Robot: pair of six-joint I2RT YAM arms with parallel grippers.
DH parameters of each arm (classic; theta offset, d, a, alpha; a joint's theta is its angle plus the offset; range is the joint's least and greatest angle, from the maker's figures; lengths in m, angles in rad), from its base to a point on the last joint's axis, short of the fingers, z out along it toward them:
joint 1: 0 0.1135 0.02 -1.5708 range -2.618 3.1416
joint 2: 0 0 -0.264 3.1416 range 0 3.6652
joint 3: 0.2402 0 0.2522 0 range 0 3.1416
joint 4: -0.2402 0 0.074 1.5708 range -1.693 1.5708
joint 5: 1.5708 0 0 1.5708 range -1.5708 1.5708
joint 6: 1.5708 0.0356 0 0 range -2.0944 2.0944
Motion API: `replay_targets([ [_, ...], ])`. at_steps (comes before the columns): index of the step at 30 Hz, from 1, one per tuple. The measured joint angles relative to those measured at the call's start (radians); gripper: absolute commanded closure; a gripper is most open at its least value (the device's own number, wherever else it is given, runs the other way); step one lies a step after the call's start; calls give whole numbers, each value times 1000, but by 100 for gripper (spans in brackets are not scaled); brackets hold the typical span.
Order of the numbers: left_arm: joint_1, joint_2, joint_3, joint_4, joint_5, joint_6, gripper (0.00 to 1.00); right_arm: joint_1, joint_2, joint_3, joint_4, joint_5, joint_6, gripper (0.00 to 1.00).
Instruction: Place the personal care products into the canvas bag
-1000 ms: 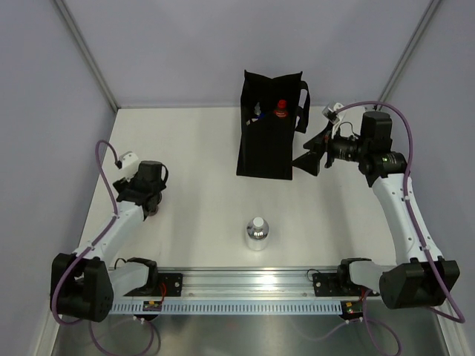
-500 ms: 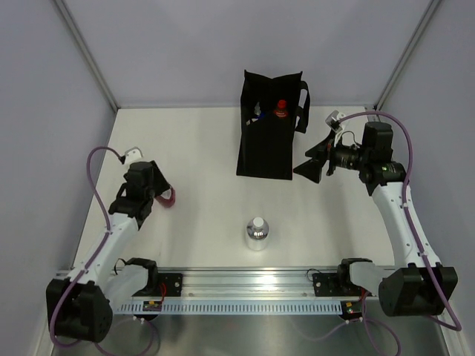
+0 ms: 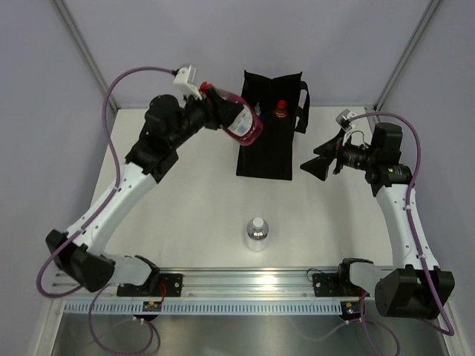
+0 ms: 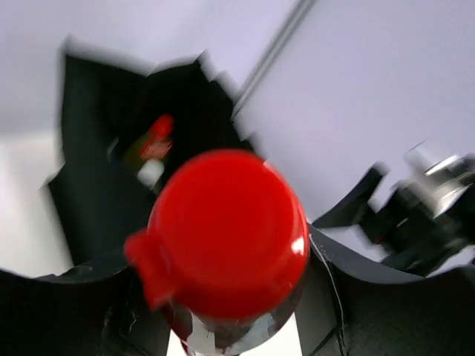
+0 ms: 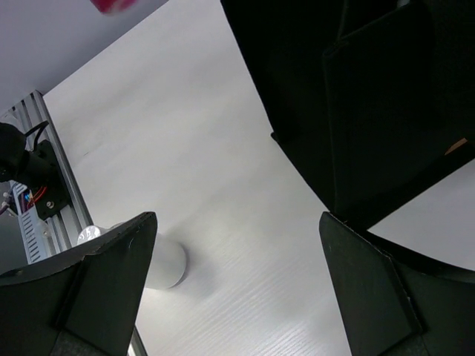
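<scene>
My left gripper (image 3: 236,122) is shut on the red bottle (image 3: 246,128), raised in the air at the top left corner of the canvas bag (image 3: 267,152). In the left wrist view the red bottle (image 4: 230,237) fills the middle, with the black bag (image 4: 96,185) blurred behind it. Inside the bag's open top a red-capped bottle (image 3: 280,110) and a blue cap (image 3: 260,116) show. A clear white-capped bottle (image 3: 257,231) stands on the table in front of the bag. My right gripper (image 3: 316,165) stands open just right of the bag, nothing between its fingers.
In the right wrist view the bag (image 5: 371,111) hangs at the upper right and the clear bottle (image 5: 167,263) lies beyond the left finger. An aluminium rail (image 3: 245,285) runs along the near edge. Enclosure walls stand on three sides.
The left arm closed on the red bottle at the table's left side, then lifted it up and right to the bag's top left corner. The right arm only shifted slightly.
</scene>
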Motion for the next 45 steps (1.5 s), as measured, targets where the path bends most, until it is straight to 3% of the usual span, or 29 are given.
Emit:
replay_targets([
  [7,-65,347,402,122,-6,5,100,-56,-27,-26,2,-1,3,0],
  [15,-61,747,729,130,-61,59,100,-106,-103,-76,35,-31,11,1],
  [26,-59,874,727,74,-73,130,98,-133,-116,-119,68,-75,17,0],
  [32,-59,872,679,81,-43,160,88,-137,-116,-125,68,-78,14,1],
  [34,-59,865,660,92,-16,166,80,-140,-116,-126,68,-78,11,1],
  [37,-56,838,606,118,30,166,49,-148,-114,-128,68,-78,9,1],
  [38,-55,833,591,125,43,165,33,-150,-113,-129,68,-78,8,1],
  [41,-52,828,563,146,88,159,1,-153,-106,-131,68,-78,2,1],
  [45,-47,828,563,145,122,153,1,-158,-98,-131,67,-79,-14,0],
])
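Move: The left hand already holds the dark red bottle high up; the canvas bag's mouth lies about 17 cm ahead, 15 cm to its right and 15 cm lower. A red-capped bottle already in the bag stands roughly 20 cm ahead, 19 cm right and 21 cm down. The silver bottle on the table is some 19 cm back, 10 cm right and 33 cm below. From the empty right hand, the mouth is about 21 cm ahead and 17 cm left, 2 cm lower. Rising slightly at first, the left hand carries the bottle forward and to the right over the bag's rim, then sinks nearly 20 cm from its high point to the mouth, eases back about 3 cm and opens its fingers wide, letting go of the bottle. The right hand, open and empty, drifts some 3 cm right, away from the bag. ##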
